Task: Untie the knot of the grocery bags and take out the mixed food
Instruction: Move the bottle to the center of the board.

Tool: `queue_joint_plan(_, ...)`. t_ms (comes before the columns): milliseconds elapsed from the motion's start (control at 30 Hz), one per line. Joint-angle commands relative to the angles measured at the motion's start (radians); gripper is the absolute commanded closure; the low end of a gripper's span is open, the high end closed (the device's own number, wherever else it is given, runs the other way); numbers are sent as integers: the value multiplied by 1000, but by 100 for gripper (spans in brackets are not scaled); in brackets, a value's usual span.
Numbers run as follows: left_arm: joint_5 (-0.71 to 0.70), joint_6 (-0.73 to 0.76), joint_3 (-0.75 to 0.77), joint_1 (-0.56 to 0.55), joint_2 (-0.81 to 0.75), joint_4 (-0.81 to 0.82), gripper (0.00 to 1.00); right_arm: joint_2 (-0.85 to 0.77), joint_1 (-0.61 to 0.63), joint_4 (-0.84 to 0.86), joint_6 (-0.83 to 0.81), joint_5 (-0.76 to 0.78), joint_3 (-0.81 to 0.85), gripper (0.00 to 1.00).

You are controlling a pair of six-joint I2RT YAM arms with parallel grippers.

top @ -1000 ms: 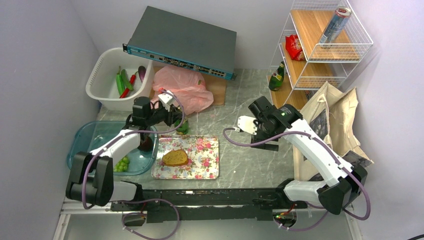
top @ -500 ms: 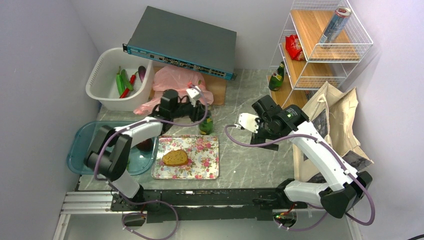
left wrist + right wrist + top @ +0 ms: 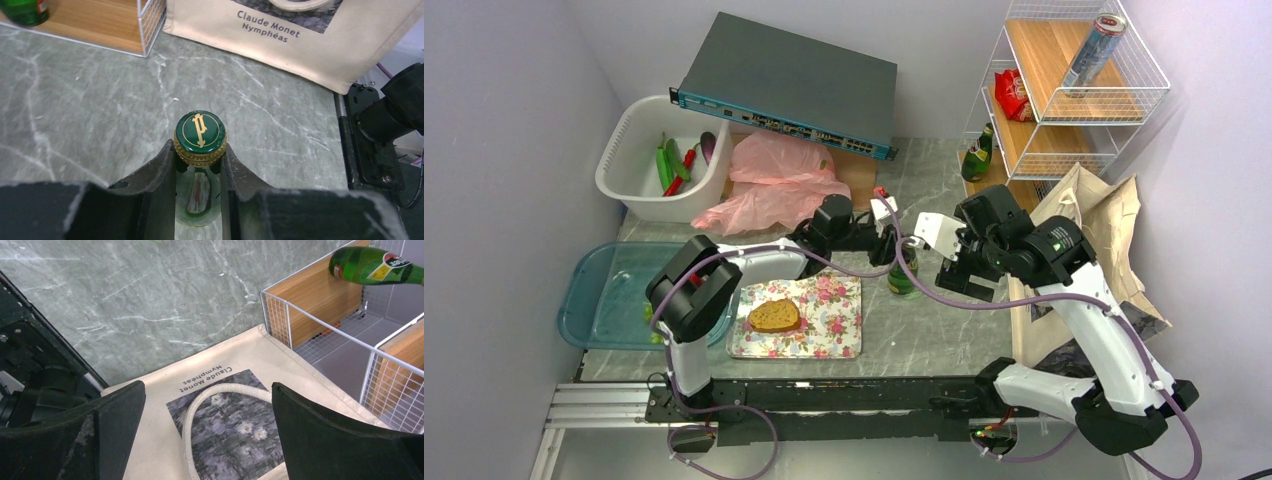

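Note:
A green glass bottle (image 3: pixel 199 131) with a gold-rimmed green cap stands upright just right of the flowered tray (image 3: pixel 844 340). My left gripper (image 3: pixel 199 150) is shut on its neck, right under the cap; from above it sits mid-table (image 3: pixel 896 258). My right gripper (image 3: pixel 207 390) is open and empty over the tabletop, left of the beige canvas tote (image 3: pixel 150 430), facing its printed panel and white handle. The tote (image 3: pixel 1089 225) leans at the right. The thin pink bag (image 3: pixel 774 180) lies slack at the back, and its knot is hidden. A bread slice (image 3: pixel 774 316) rests on the tray.
A white basin (image 3: pixel 624 170) at back left holds peppers (image 3: pixel 666 165) and an eggplant (image 3: pixel 708 146). A teal tub (image 3: pixel 604 300) sits front left. The wire rack (image 3: pixel 1064 110) carries another green bottle (image 3: pixel 977 155), a red packet (image 3: pixel 1012 95) and a can (image 3: pixel 1096 50). A grey network switch (image 3: pixel 789 85) is behind.
My left arm swept right with the bottle, from beside the teal tub past the tray to mid-table. My right arm shifted right, toward the tote, still open.

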Motion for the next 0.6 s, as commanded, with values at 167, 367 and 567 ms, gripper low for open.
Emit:
queue_joint_plan(167,28,-3,66,-16,-75,102,26,-2,-2,-44,17,-46,72,2)
queue_joint_plan(367,49,12,56,45,-263,-73,1,50,6,-38,-40,-139,166,2)
queue_joint_plan(567,199,-37,-33,346,-547,-344,1,165,104,-6,-110,-168,251,2)
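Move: The left hand's fingers are still closed round the neck of the green bottle, whose middle is about 8 cm straight below them. The bread on the flowered tray lies some 29 cm to the left and 6 cm nearer; the shelf bottle stands about 26 cm ahead and 17 cm to the right. From the right hand, the green bottle is roughly 10 cm ahead, 9 cm left and 18 cm below. Left hand opens wide off the bottle's neck, rises about 14 cm and swings left; right hand drifts up-left. ##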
